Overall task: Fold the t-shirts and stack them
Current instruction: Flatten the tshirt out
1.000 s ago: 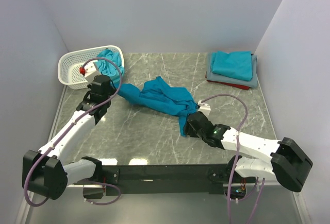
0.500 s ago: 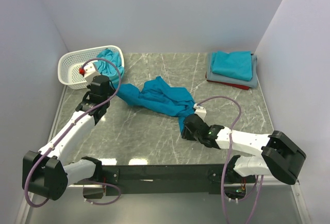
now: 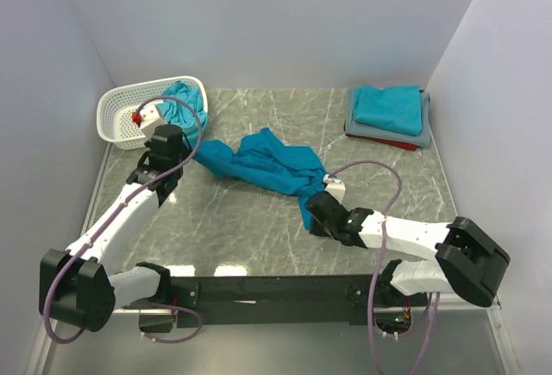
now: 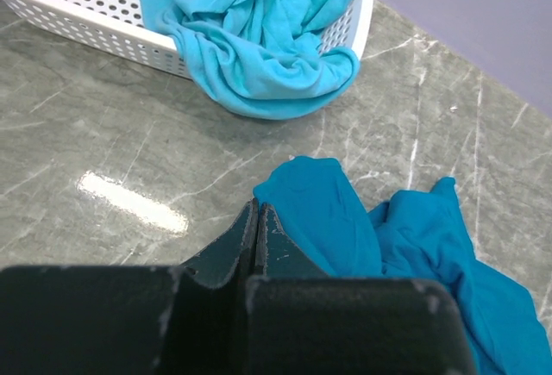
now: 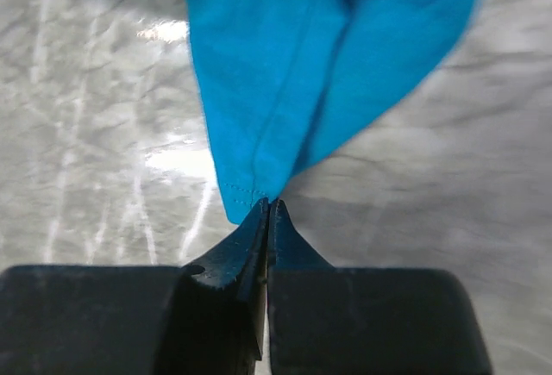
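A teal-blue t-shirt [image 3: 267, 164] lies crumpled and drawn out across the middle of the table. My left gripper [image 3: 191, 156] is shut at its left end; in the left wrist view the jaws [image 4: 256, 209] meet at the edge of the cloth [image 4: 414, 254]. My right gripper [image 3: 310, 214] is shut on the shirt's near right corner; the right wrist view shows the stitched hem [image 5: 246, 190] pinched at the tips [image 5: 269, 204]. A turquoise t-shirt [image 3: 181, 103] hangs over the basket rim. Folded t-shirts [image 3: 388, 112] are stacked at the back right, turquoise on grey on red.
The white lattice basket [image 3: 116, 103] stands at the back left corner, just behind my left wrist; it also shows in the left wrist view [image 4: 78, 21]. Walls close the table in at the left, back and right.
My right gripper has shifted a little to the left and nearer, keeping the shirt corner in its jaws. The left arm has barely moved.
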Robot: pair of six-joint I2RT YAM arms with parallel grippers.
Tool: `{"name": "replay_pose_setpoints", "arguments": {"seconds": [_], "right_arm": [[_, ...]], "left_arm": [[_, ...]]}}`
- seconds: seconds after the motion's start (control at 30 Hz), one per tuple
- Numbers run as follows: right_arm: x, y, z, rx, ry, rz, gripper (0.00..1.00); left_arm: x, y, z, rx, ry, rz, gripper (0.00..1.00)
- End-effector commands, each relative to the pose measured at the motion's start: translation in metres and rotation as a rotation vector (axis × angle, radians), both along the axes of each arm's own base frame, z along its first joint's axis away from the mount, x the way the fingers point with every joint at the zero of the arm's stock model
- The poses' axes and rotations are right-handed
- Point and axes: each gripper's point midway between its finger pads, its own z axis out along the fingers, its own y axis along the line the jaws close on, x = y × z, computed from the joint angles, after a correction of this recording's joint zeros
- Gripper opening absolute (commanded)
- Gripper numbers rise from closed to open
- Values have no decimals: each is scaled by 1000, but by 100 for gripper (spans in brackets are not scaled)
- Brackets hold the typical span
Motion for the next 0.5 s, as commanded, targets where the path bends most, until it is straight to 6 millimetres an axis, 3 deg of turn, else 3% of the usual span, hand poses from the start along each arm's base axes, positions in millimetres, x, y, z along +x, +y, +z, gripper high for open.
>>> {"name": "replay_pose_setpoints", "arguments": {"seconds": [0.0, 0.07, 0.1, 0.17, 0.27, 0.47], "right_arm": [[21, -20, 41, -90, -131, -49, 0], [27, -35, 59, -146, -167, -75, 0], [34, -48, 72, -184, -213, -113, 0], [41, -70, 89, -247, -237, -177, 0], [53, -98, 113, -313, -285, -269, 0], [67, -140, 144, -397, -338, -384, 0]], "left_arm": [[20, -2, 35, 0, -63, -23, 0], [29, -1, 41, 7, -56, -35, 0], [36, 0, 60, 5, -87, -32, 0], [42, 9, 72, 16, -91, -17, 0], [52, 22, 118, 20, -167, -2, 0], [49, 46, 158, 31, -221, 35, 0]]}}
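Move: Each hand already pinches an end of the crumpled t-shirt; its middle lies about 22 cm to the right of the left hand, roughly level fore-and-aft and 18 cm below. From the left hand, the basket is some 14 cm ahead, 10 cm left and 14 cm below, with the loose shirt in it 14 cm ahead, 4 cm left and 13 cm below. From the right hand, the t-shirt's middle is about 17 cm ahead and 11 cm left, the folded stack 32 cm ahead and 20 cm right, both near its height. Keeping their pinches on opposite ends of the t-shirt, both hands rise and spread apart, each some 15 cm: the left goes mainly up, with some forward and then left travel over the basket side, tipping its fingers up a little. The right lifts its end up off the table while swinging right and somewhat forward towards the folded stack's side, its wrist turning clockwise, tipping up and rolling, some 30 degrees in all. ##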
